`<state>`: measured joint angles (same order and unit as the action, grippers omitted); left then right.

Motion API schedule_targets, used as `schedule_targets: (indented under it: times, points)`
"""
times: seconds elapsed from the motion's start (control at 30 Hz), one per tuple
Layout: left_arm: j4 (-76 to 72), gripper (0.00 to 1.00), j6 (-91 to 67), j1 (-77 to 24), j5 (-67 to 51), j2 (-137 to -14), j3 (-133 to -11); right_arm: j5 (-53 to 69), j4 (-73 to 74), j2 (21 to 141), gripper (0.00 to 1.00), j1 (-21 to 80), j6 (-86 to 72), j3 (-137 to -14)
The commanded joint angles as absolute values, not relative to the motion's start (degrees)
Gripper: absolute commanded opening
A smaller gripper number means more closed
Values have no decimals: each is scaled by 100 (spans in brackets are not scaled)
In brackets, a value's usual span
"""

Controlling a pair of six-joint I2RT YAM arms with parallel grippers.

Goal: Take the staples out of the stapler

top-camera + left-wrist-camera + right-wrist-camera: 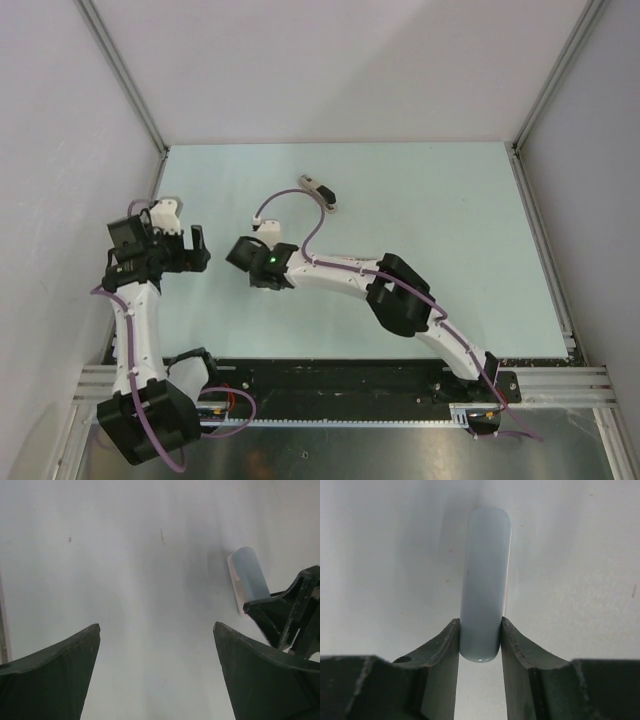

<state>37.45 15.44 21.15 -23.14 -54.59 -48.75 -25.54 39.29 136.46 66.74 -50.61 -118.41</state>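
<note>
A pale blue-grey stapler [485, 570] lies lengthwise on the table, and my right gripper [480, 622] is shut on its near end, one finger on each side. The stapler also shows in the left wrist view [247, 575], with a white underside and a right finger [290, 607] beside it. My left gripper [156, 627] is open and empty over bare table, left of the stapler. In the top view the left gripper [198, 248] and right gripper [240, 250] are close together, and the stapler is hidden under the right one. A thin grey sliver [161, 536] lies on the table; I cannot tell if it is a staple.
A small tan and dark object [318, 190] lies farther back on the pale table [450, 220]. White walls with metal rails [125, 75] close off the left, back and right sides. A small speck [69, 539] lies on the table in the left wrist view.
</note>
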Motion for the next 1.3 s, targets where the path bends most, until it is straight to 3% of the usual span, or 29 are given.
schedule_targets:
  times: [0.0,0.3,0.47,0.67,0.87,1.13,1.27]
  points:
    - [3816,100,2498,2027,-2840,-5252,-4684,-2443,2903,12611,0,6509,-5314,-10998]
    - [4545,98,3304,1397,-3591,-5947,-5015,-1573,551,11151,0,6196,-5816,-8807]
    - [4608,89,3524,685,-3672,-6148,-4862,-1244,-21,10978,0,6154,-5935,-8420]
    - [4618,83,3709,519,-3958,-6260,-4816,-892,-509,10977,0,6152,-6155,-8263]
    - [4616,67,3934,514,-4156,-6559,-4905,-599,-960,11014,0,6200,-6430,-8092]
    - [4616,53,4022,525,-4298,-6876,-5009,-488,-1192,11031,0,6278,-6563,-8026]
    - [4623,39,4032,534,-4341,-7007,-5079,-435,-1236,11075,0,6315,-6582,-8010]
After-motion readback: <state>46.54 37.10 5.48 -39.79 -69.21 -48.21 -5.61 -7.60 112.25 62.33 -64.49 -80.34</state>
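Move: The stapler, held in the right fingers by its near end, lies about 14 cm to the right of the left gripper, 3 cm ahead and some 12 cm lower. From the right hand, the open left gripper is level in reach, some 14 cm left and 12 cm higher. Counted from the right hand too, the beige-and-black tool lies about 20 cm ahead and 16 cm right, the red-and-white box some 22 cm right, straight across, both about 4 cm lower. Lift the held stapler about 10 cm with the right gripper, swinging a little right and then back left, and roll the hand so its left side rises and the fingers aim left. Meanwhile bring the left gripper right, down and slightly back to the stapler's near end, turning some 40 degrees clockwise and closing its fingers to about half open. ##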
